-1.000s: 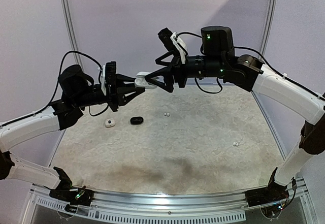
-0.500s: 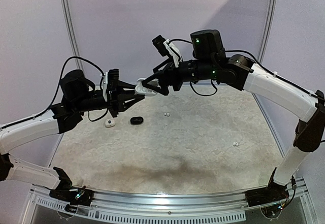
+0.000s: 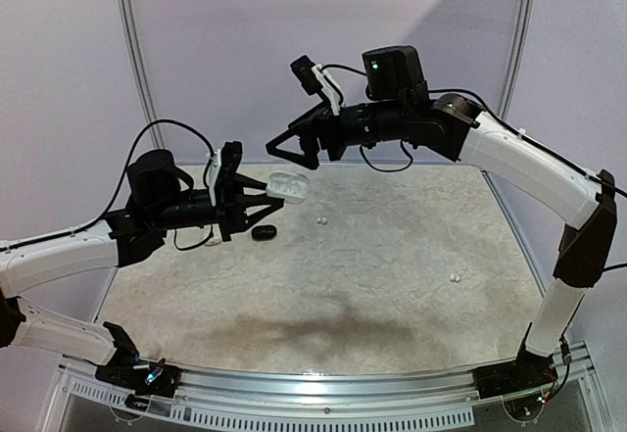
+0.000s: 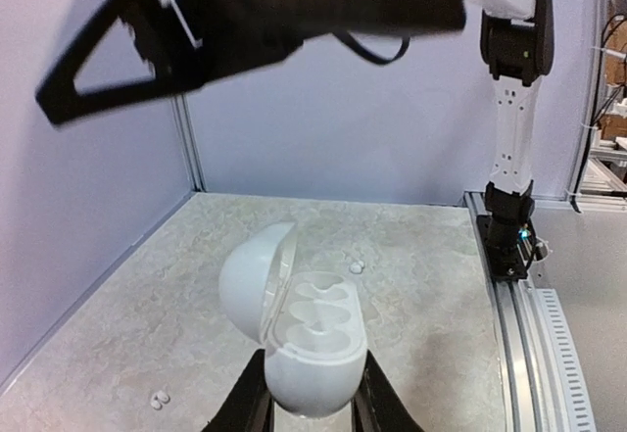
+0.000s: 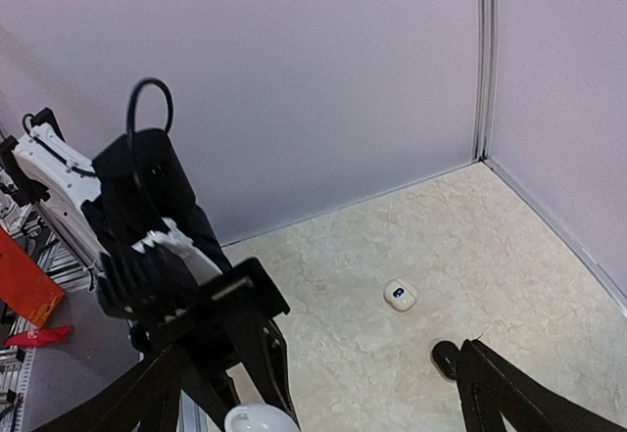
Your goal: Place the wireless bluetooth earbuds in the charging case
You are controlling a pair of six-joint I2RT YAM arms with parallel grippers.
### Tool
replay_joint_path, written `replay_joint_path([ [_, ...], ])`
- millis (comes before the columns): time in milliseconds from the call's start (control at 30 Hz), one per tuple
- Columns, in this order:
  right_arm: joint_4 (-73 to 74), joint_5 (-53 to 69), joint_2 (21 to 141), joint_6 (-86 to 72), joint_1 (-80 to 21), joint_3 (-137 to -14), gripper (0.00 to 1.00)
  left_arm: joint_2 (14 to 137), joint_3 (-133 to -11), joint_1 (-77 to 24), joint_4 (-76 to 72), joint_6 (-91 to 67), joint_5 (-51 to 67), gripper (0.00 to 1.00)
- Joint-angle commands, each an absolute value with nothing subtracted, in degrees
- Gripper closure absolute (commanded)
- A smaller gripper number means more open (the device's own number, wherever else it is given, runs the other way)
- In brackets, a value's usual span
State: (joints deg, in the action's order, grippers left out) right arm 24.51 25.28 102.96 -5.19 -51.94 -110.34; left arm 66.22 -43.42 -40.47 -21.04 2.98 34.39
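My left gripper (image 3: pixel 275 195) is shut on the lower half of a white charging case (image 3: pixel 288 186), held above the table with its lid swung open. In the left wrist view the charging case (image 4: pixel 312 339) shows bare moulded wells, its lid (image 4: pixel 253 277) tilted to the left, between my fingers (image 4: pixel 243 408). My right gripper (image 3: pixel 284 153) hangs open just above and behind the case, holding nothing; its finger (image 4: pixel 186 35) crosses the top of that view. Tiny white earbuds (image 3: pixel 320 221) lie behind the case, others (image 3: pixel 454 277) at the right. Earbuds (image 4: pixel 357 267) also show beyond the case.
A black oval case (image 3: pixel 263 232) lies on the table under my left gripper. A small white case with a black spot (image 5: pixel 400 295) lies near the back wall, beside the black case (image 5: pixel 446 356). Walls close the table at the back and sides.
My right gripper has let go of the case and opened wide. My left gripper has dropped lower with the case, whose lid now stands open.
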Motion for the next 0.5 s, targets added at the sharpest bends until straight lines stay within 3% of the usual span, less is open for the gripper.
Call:
replay_joint_path([
  [0,21.71,26.94,102.72,-6.64,-50.80,-112.93,0.01,67.16,-42.39,-41.31,-19.29,1.45,31.76,1.00],
  [167,28.91,11.54,98.23,-12.24,-45.32,-110.49,0.01,66.42,-41.78,-41.22,-19.03,1.63,30.47,1.00],
  [367,54.49,-8.49,95.47,-17.52,-34.70,-99.14,0.01,65.33,-40.69,-41.13,-19.51,2.32,30.31,1.00],
  [467,58.05,-10.88,95.84,-17.32,-30.54,-89.65,0.10,65.08,-40.35,-41.05,-19.51,2.53,30.41,1.00],
])
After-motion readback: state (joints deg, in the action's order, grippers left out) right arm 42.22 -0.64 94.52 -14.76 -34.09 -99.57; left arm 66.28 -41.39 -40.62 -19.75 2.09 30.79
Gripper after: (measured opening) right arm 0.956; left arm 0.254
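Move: The right hand is empty and wide open, and is bound for the white earbuds on the right of the table, about 40 cm to its right, level with it fore and aft and some 38 cm below. The opened white case, held in the left hand, sits just under it, about 8 cm lower and 4 cm back, 1 cm right; another white pair lies 21 cm ahead, 6 cm right, on the table. From the left hand the right-hand earbuds are some 41 cm right, 5 cm ahead, 30 cm down. After a slight lift clear of the opened case, the right hand sweeps quickly to the right, about 20 cm, while going forward some 12 cm and then sinking, away from the case and towards the right-hand earbuds; its wide-open fingers swing roughly 45 degrees clockwise from pointing left towards pointing forward, and dip further down. The left hand keeps its pinch on the case and lowers it about 2 cm, hardly turning. ##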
